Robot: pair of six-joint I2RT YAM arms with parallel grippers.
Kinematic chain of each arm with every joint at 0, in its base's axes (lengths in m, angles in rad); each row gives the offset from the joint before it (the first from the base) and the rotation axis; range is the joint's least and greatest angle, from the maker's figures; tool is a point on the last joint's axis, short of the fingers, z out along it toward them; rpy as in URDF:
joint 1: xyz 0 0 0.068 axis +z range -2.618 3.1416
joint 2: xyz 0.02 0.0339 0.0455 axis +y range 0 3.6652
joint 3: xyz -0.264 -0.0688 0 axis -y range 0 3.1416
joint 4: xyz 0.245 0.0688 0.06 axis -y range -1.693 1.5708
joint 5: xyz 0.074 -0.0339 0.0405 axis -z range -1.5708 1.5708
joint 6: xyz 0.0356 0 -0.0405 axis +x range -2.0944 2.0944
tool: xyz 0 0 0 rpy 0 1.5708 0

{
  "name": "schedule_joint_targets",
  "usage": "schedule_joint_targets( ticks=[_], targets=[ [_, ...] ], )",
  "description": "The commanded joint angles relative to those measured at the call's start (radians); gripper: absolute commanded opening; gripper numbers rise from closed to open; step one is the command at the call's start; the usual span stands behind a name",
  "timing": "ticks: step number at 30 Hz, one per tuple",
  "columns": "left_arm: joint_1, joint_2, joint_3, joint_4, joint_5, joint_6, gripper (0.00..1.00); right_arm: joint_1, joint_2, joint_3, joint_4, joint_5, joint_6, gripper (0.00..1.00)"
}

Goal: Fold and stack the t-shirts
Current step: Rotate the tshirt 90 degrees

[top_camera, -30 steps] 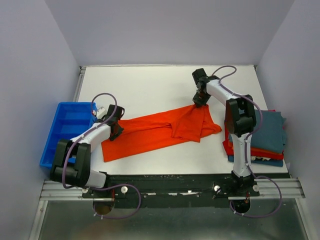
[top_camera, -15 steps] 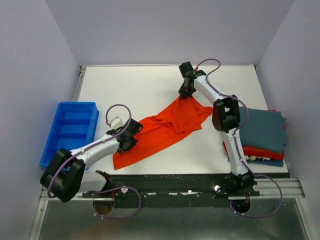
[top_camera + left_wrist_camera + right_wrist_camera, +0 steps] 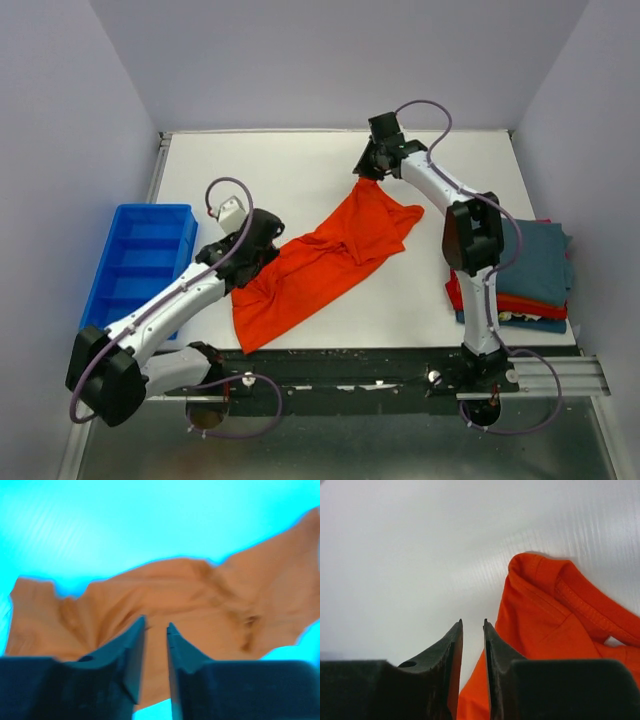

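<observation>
The bright orange-red t-shirt (image 3: 325,258) lies crumpled in a diagonal band across the table, from far centre to near left. My left gripper (image 3: 266,243) hovers over its left edge. In the left wrist view the left gripper (image 3: 156,625) has its jaws slightly apart, with the cloth (image 3: 200,605) below them and nothing pinched. My right gripper (image 3: 367,174) is at the shirt's far tip. The right wrist view shows the right gripper (image 3: 472,622) narrowly open, with a hemmed corner of the shirt (image 3: 545,630) just right of it. A folded stack of t-shirts (image 3: 530,265), teal on top of red and blue, sits at the right.
A blue plastic bin (image 3: 140,255) stands at the table's left edge, behind the left arm. White table (image 3: 270,170) stretches to the back wall beyond the shirt. The folded stack lies close beside the right arm's base link (image 3: 470,240).
Both arms carried the shirt from a flat sideways spread into a diagonal. The left arm came forward and right, the right arm swung left. Both grippers then went from shut to slightly open, releasing the cloth.
</observation>
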State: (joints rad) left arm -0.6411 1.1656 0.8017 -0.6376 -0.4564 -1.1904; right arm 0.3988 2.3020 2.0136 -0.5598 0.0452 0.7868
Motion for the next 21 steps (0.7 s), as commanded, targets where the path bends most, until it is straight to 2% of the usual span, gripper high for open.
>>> schedule_joint_targets(
  ticks=[1,2,4,7,10,12,16,21],
  targets=[
    [0.092,-0.107,0.010,0.377,0.043,0.381,0.46,-0.002,-0.192,-0.158,0.158,-0.028,-0.018,0.32],
    [0.133,-0.092,0.010,0.482,0.130,0.431,0.50,-0.002,-0.243,-0.223,0.199,-0.036,-0.005,0.32],
    [0.185,0.006,0.074,0.581,0.266,0.469,0.53,-0.002,-0.363,-0.392,0.285,-0.039,0.034,0.33],
    [0.190,0.191,0.174,0.660,0.402,0.498,0.63,0.000,-0.530,-0.657,0.380,-0.039,0.078,0.39],
    [0.190,0.334,0.233,0.779,0.542,0.538,0.74,0.002,-0.685,-0.846,0.432,-0.035,0.083,0.48],
    [0.192,0.444,0.344,0.735,0.571,0.577,0.74,0.000,-0.777,-0.953,0.437,-0.016,0.063,0.52],
    [0.195,0.623,0.479,0.693,0.633,0.606,0.72,0.000,-0.950,-1.113,0.423,0.024,0.026,0.53],
    [0.198,0.804,0.648,0.597,0.720,0.606,0.66,0.000,-1.105,-1.233,0.408,0.025,-0.006,0.52]
  ],
)
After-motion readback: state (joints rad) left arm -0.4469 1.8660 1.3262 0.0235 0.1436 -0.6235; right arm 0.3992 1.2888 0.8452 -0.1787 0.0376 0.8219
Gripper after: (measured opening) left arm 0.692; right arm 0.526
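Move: The t-shirt's far corner lies some 27 cm ahead of the left hand, 23 cm to its right and 9 cm below; the bunched middle of the shirt is about 4 cm ahead and 17 cm right. From the right hand, the shirt's near-right corner lies about 20 cm back, 11 cm right and 7 cm down, while the right-hand tip is some 8 cm back and 15 cm right; the far corner is just 2 cm ahead and 2 cm right. Bring the left gripper forward about 20 cm towards the t-shirt's far corner, lifting over the cloth first, then swinging right and sinking again, turning some 35 degrees clockwise and opening wide. Meanwhile draw the empty right gripper up and back about 20 cm and a little right, away from that corner towards the near-right corner, opening further and staying above the cloth. ##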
